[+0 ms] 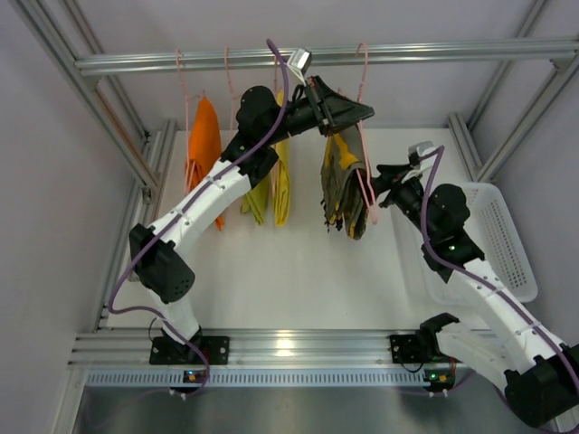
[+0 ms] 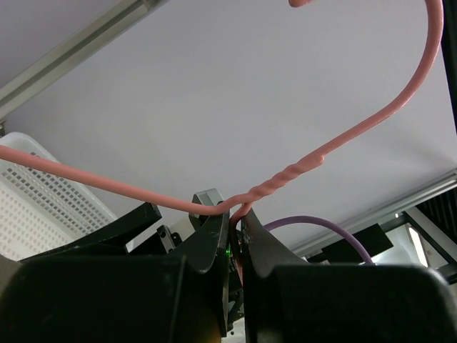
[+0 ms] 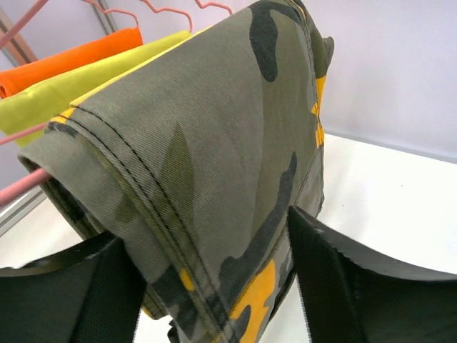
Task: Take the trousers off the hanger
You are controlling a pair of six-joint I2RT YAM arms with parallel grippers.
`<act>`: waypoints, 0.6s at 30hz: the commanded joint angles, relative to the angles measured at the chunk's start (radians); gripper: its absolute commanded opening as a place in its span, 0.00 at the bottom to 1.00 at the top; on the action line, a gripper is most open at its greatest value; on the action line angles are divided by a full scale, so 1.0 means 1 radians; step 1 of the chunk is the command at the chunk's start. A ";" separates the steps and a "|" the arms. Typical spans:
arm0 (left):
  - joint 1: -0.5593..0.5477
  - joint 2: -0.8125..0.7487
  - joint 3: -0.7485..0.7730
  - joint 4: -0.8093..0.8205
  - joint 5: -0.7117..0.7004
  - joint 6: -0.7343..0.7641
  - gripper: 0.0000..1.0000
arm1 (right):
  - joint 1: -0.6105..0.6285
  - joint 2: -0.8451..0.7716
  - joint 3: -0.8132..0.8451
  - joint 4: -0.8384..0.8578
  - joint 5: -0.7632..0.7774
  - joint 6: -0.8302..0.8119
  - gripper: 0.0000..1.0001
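The camouflage trousers (image 1: 342, 185) hang folded over the pale-pink hanger (image 1: 366, 190), whose hook sits by the overhead rail. My left gripper (image 1: 355, 110) is up at the hanger's neck. In the left wrist view it (image 2: 235, 218) is shut on the wire just below the twisted neck of the hanger (image 2: 400, 107). My right gripper (image 1: 380, 188) is at the trousers' right side. In the right wrist view it (image 3: 207, 229) is open, its fingers on either side of the folded trousers (image 3: 214, 143), the right finger touching the cloth. The hanger bar (image 3: 21, 187) pokes out at left.
An orange garment (image 1: 204, 145) and yellow and lime garments (image 1: 276, 185) hang on like pink hangers to the left. A metal rail (image 1: 434, 54) runs across the top. A white perforated basket (image 1: 502, 235) stands at the right of the table.
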 commanded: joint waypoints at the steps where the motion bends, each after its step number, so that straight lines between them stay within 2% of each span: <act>1: -0.025 -0.070 0.080 0.176 -0.004 -0.025 0.00 | 0.012 0.038 0.044 0.129 0.059 -0.035 0.68; 2: -0.029 -0.069 0.079 0.176 -0.001 -0.023 0.00 | 0.012 0.043 0.050 0.145 0.061 -0.038 0.55; 4: -0.032 -0.073 0.074 0.178 0.004 -0.025 0.00 | 0.012 0.051 0.061 0.148 0.052 -0.049 0.38; 5: -0.032 -0.078 0.063 0.179 0.005 -0.025 0.00 | 0.012 0.051 0.076 0.136 0.047 -0.050 0.22; 7: -0.031 -0.087 0.045 0.182 0.010 -0.019 0.00 | 0.012 0.043 0.098 0.101 0.049 -0.049 0.10; 8: -0.031 -0.093 0.034 0.184 0.015 -0.017 0.00 | 0.013 0.038 0.127 0.079 0.052 -0.049 0.00; 12: -0.031 -0.124 -0.047 0.189 0.041 0.024 0.00 | 0.002 -0.011 0.185 -0.021 0.049 -0.061 0.00; 15: -0.031 -0.168 -0.168 0.213 0.080 0.091 0.00 | -0.005 -0.073 0.246 -0.056 0.049 -0.113 0.00; 18: -0.031 -0.190 -0.226 0.225 0.108 0.138 0.00 | -0.025 -0.106 0.285 -0.073 0.049 -0.154 0.00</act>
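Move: The camouflage trousers hang with their near edge already between the right hand's open fingers; their middle lies about 6 cm ahead of that hand, 4 cm to its left and 4 cm below. The hanger's neck, still pinched by the left hand, is some 18 cm above the right hand and 4 cm to its left, level with it fore and aft. The yellow trousers hang roughly 24 cm to the right hand's left and 8 cm farther out, 4 cm below. From the left hand the camouflage trousers are about 5 cm ahead, straight in line sideways and 22 cm down. The camouflage trousers' near edge gets pinched as the right hand eases about 1 cm forward and shuts its fingers on the cloth, then lifts it some 4 cm while drifting back and to the right. The left hand keeps its grip on the hanger's neck, nearly still at first, then draws it back about 3 cm and down 2 cm. ##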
